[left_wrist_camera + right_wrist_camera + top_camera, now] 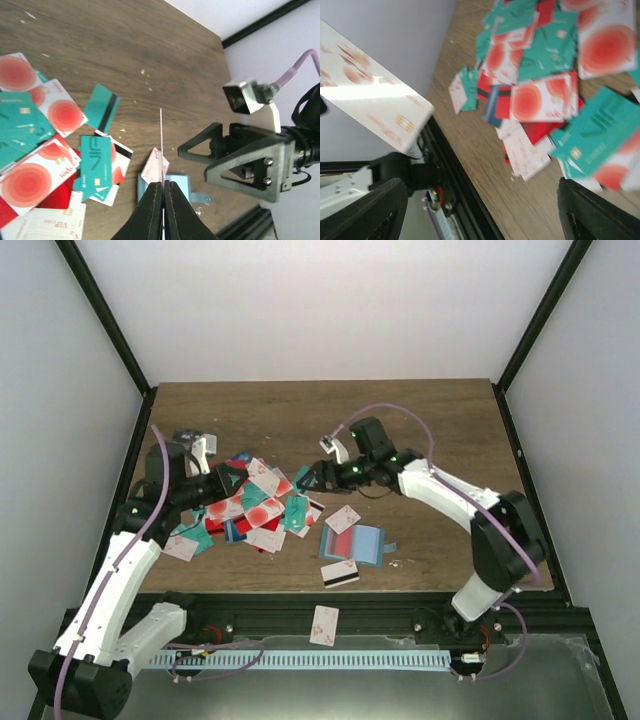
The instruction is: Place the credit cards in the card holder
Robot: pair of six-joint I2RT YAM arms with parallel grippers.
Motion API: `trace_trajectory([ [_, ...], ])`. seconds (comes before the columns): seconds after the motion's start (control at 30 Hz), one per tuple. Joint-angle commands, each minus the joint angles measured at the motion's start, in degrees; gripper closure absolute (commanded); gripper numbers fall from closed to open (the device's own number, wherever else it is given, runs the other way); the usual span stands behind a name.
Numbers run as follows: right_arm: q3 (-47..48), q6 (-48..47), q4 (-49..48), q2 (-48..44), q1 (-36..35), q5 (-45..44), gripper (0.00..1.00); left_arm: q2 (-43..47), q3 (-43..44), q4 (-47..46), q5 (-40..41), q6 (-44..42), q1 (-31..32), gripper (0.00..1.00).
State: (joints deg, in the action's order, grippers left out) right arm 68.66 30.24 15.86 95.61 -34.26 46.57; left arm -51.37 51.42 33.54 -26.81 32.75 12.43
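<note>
My left gripper (163,187) is shut on a thin white credit card (161,145), seen edge-on and standing up between the fingertips. The same card (370,107), white with red blotches, shows flat in the right wrist view. Beyond the fingers lies the teal-blue card holder (181,184) with a pale card (152,169) resting on it. My right gripper (480,215) is open with nothing between its fingers, hanging over the heap of red, teal and white credit cards (545,60). In the top view the left gripper (228,482) and right gripper (312,478) flank that heap (255,512), and the holder (362,543) lies nearer the front.
A white card with a black stripe (340,574) lies just in front of the holder. Another card (324,625) rests on the front rail, off the wood. The right arm's open fingers (235,160) hang close to the right of my left gripper. Black frame posts border the table.
</note>
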Motion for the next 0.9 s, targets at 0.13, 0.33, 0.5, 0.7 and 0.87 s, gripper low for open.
trace_trajectory([
  [0.13, -15.1, -2.8, 16.6, -15.7, -1.5, -15.2, 0.19, -0.7, -0.3, 0.2, -7.1, -0.8, 0.5, 0.96],
  [0.33, -24.6, 3.7, 22.3, -23.4, -12.1, -16.8, 0.31, -1.5, -0.9, -0.7, -8.0, -0.9, 0.7, 0.96],
  [0.5, -33.1, 10.1, 17.1, -26.7, -18.6, -12.7, 0.32, -1.6, -1.6, -0.4, -8.9, -1.4, 0.7, 0.96],
  [0.7, -33.1, 12.3, 13.4, -20.2, -28.7, -12.7, 0.42, -0.8, -1.9, 1.6, -9.4, -2.1, 0.8, 0.96],
  [0.87, -32.8, 14.3, 8.6, -13.1, -32.8, -10.6, 0.44, 0.9, -2.1, 3.0, -9.0, -2.3, 0.8, 0.96],
])
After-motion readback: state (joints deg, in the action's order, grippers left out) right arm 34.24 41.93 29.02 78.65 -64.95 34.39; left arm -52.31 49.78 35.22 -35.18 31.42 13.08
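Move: A stray white card lies on the rail in front of the table edge, some 28 cm back of my right hand, 4 cm to its right and about 19 cm below. Between them, roughly 18 cm below that hand, are the open card holder, about 9 cm back and 10 cm right, and a striped card, 16 cm back and 7 cm right. From my left hand the stray card is about 26 cm back, 18 cm right and 25 cm down. I swing my right hand away from the card pile, first back, right and down together past the card holder, then mainly back and still sinking, about 27 cm back and 15 cm down, towards the stray card on the rail. On the way I tip its fingers some 35 degrees more steeply down and narrow them from wide open to about half. My left hand keeps its card pinched, drifting about 3 cm back and right. ##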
